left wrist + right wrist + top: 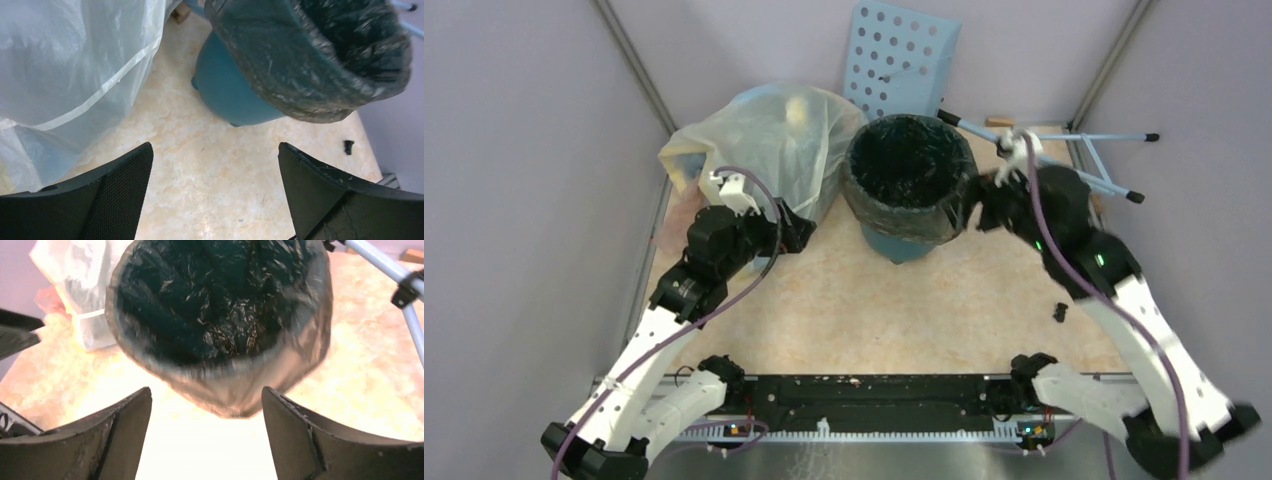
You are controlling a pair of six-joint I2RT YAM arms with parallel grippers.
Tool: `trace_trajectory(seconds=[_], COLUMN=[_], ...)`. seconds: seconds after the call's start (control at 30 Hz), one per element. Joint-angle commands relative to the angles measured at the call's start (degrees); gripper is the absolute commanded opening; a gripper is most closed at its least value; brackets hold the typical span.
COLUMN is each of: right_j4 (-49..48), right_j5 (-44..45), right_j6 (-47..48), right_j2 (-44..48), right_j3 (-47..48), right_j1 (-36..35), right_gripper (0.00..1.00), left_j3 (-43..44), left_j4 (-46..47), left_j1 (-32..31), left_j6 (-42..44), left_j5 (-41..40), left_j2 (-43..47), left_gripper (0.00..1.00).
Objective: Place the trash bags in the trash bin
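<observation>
The dark crinkly trash bag [909, 160] lines the teal trash bin [902, 244], its edge folded down over the rim. In the left wrist view the bag [300, 60] drapes over the bin wall [230, 90]. In the right wrist view the bag [220, 305] fills the bin mouth. My left gripper [799, 232] is open and empty, left of the bin beside the pale bag; its jaws [215, 155] stand wide over bare table. My right gripper [979, 205] is open and empty at the bin's right rim; in its wrist view the gripper [206, 399] faces the bag's hanging edge.
A large pale translucent stuffed bag [769, 145] stands left of the bin. A light blue perforated panel [899, 60] leans at the back. A pale blue metal-legged stand [1074, 150] lies at back right. A small black scrap [1060, 312] lies on the table.
</observation>
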State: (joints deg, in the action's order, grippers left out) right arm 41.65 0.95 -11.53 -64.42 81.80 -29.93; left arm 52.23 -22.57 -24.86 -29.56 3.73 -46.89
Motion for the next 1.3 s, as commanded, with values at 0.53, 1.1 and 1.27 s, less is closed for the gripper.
trace_trajectory(seconds=[0.53,1.1,1.27], right_j4=[-38.39,-95.31,-103.54], right_j5=[28.57,14.68,8.65], right_j6=[-7.17,14.76,8.41], right_j2=[31.03,-11.07,-16.87], right_j3=[-58.13,-66.83,-68.68], right_j1=[0.20,19.99,29.04], right_gripper=[0.87,0.99,0.99], left_j3=[-13.11,-18.47,-20.81], left_j4=[14.58,15.03,14.98], left_j1=[-0.14,-0.01,0.00], left_j6=[11.23,13.42,14.53], left_j5=[3.59,-7.96,-8.14], left_j2=[-3.84,0.29,2.66], left_gripper=[0.99,0.99,0.99])
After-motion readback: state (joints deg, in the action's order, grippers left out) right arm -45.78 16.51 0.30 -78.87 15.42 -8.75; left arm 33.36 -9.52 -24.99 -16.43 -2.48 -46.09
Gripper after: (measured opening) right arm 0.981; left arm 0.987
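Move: The trash bin's middle lies about 10 cm ahead of the right hand, 10 cm to its left and 20 cm below. From that hand, the clear bag's middle is some 14 cm ahead, 38 cm left and 20 cm lower; the rack's near foot is roughly 7 cm ahead, 29 cm right and 32 cm lower. From the left hand, the bin is about 13 cm ahead, 20 cm right and 15 cm below. Right hand backs off the bin, sinks about 27 cm, swinging right then forward, opening wide; left sinks 10. ##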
